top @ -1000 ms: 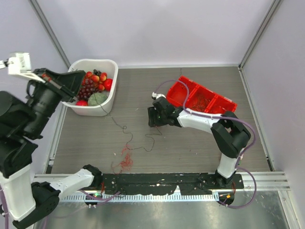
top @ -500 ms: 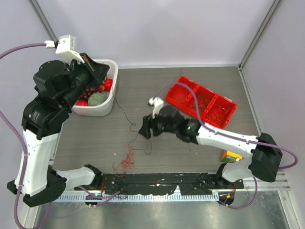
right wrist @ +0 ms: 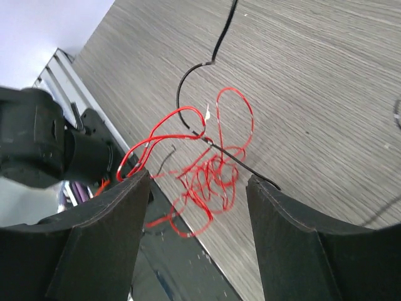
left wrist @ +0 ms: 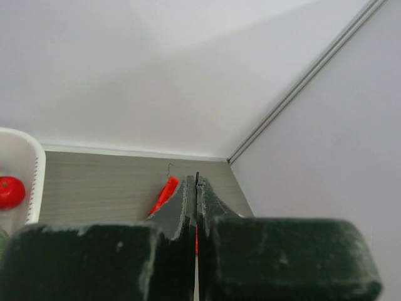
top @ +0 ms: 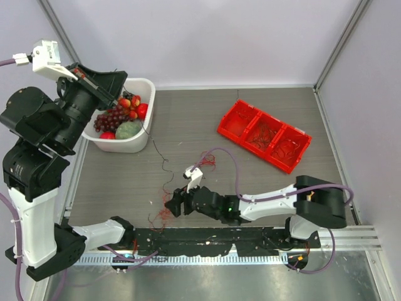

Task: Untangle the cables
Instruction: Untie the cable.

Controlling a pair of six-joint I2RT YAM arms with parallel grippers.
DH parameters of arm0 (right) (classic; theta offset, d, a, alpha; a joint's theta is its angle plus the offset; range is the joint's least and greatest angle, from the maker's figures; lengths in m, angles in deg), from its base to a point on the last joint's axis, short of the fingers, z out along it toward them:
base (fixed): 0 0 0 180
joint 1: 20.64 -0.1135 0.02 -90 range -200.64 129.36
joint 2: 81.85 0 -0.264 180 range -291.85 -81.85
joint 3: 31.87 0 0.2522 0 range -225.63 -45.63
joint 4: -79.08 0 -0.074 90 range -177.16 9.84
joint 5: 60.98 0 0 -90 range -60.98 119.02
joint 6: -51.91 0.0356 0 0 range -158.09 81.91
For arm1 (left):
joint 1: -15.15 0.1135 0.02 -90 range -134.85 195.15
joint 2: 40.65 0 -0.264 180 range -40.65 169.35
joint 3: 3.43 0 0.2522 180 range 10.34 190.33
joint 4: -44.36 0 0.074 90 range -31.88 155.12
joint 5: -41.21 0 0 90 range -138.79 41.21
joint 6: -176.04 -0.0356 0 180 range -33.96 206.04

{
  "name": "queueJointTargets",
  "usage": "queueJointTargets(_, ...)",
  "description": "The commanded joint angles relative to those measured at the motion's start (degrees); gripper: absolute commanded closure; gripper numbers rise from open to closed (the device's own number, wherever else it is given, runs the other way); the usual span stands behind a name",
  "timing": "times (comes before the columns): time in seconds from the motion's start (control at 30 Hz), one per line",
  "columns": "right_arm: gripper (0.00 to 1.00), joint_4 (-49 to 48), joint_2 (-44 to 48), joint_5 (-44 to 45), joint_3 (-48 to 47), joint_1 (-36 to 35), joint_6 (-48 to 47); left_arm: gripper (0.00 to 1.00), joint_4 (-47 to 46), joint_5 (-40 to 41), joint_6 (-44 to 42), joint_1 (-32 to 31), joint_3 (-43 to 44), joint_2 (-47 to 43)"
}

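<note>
The cables are a small red tangle on the table by the near edge. A thin black strand climbs from the tangle toward the white basket. My right gripper is low beside the tangle and open. In the right wrist view its fingers flank the red loops, with the gripper touching nothing. My left gripper is raised above the basket and shut. In the left wrist view, at the left gripper, a fine dark strand pokes out between the pressed jaws.
A white basket of fruit sits at the back left. A red divided bin holding more red wire lies at the right, seen in part as the red bin. A black base rail runs along the near edge. A small red tuft lies mid-table.
My right arm has swept from beside the red bin down to the near edge by the red tangle, its jaws opening wider. The left arm has swung about while staying raised and shut.
</note>
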Motion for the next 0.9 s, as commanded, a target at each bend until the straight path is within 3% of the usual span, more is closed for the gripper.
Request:
queueJointTargets(0.0,0.31,-11.7,-7.3,3.9,-3.9,-0.9,6.1,1.00,-3.0,-1.6,2.1,0.4,2.6,-0.5)
queueJointTargets(0.17,0.37,-3.6,-13.8,15.0,-11.8,-0.9,7.4,1.00,-2.6,-3.9,3.6,0.2,6.4,-0.8)
queueJointTargets(0.37,0.67,13.0,-13.0,21.4,-15.3,6.1,9.4,1.00,1.1,0.6,-1.0,0.3,14.4,-2.5)
queueJointTargets(0.43,0.74,14.4,-11.5,17.2,-14.0,12.7,9.2,1.00,3.1,3.6,-3.0,0.3,19.4,-3.1)
queueJointTargets(0.47,0.82,14.4,-11.2,12.5,-12.7,17.0,8.7,1.00,3.3,5.0,-4.0,0.3,20.5,-3.8)
queueJointTargets(0.6,0.92,13.6,-9.6,1.4,-10.2,27.9,4.5,1.00,1.2,10.3,-6.6,0.4,19.4,-8.7)
queueJointTargets(0.87,0.90,17.0,-7.8,-8.8,-11.1,33.1,-7.3,1.00,1.1,13.0,-7.5,0.1,13.7,-10.3)
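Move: The red cable tangle that the right hand goes for lies about 4 cm to its left, barely 1 cm ahead and some 6 cm below the fingers. A smaller red cable lies about 22 cm ahead and 12 cm to the right, 10 cm lower, and the red box some 34 cm ahead and 31 cm to the right. From the left hand, which already holds the black cable's end high up, the tangle is about 12 cm back, straight below by some 53 cm. The right hand dips about 4 cm left and 3 cm down onto the red cable tangle with open fingers, then shuts them on its strands while swinging forward and right, some 20 cm out and 16 cm across, sinking a little more and turning about 35 degrees clockwise, towards the smaller red cable. Meanwhile the left hand keeps its closed grip on the black cable and draws it away from the tangle, back and to the left by about 24 cm in all and up some 11 cm, its fingertips tilting up. ##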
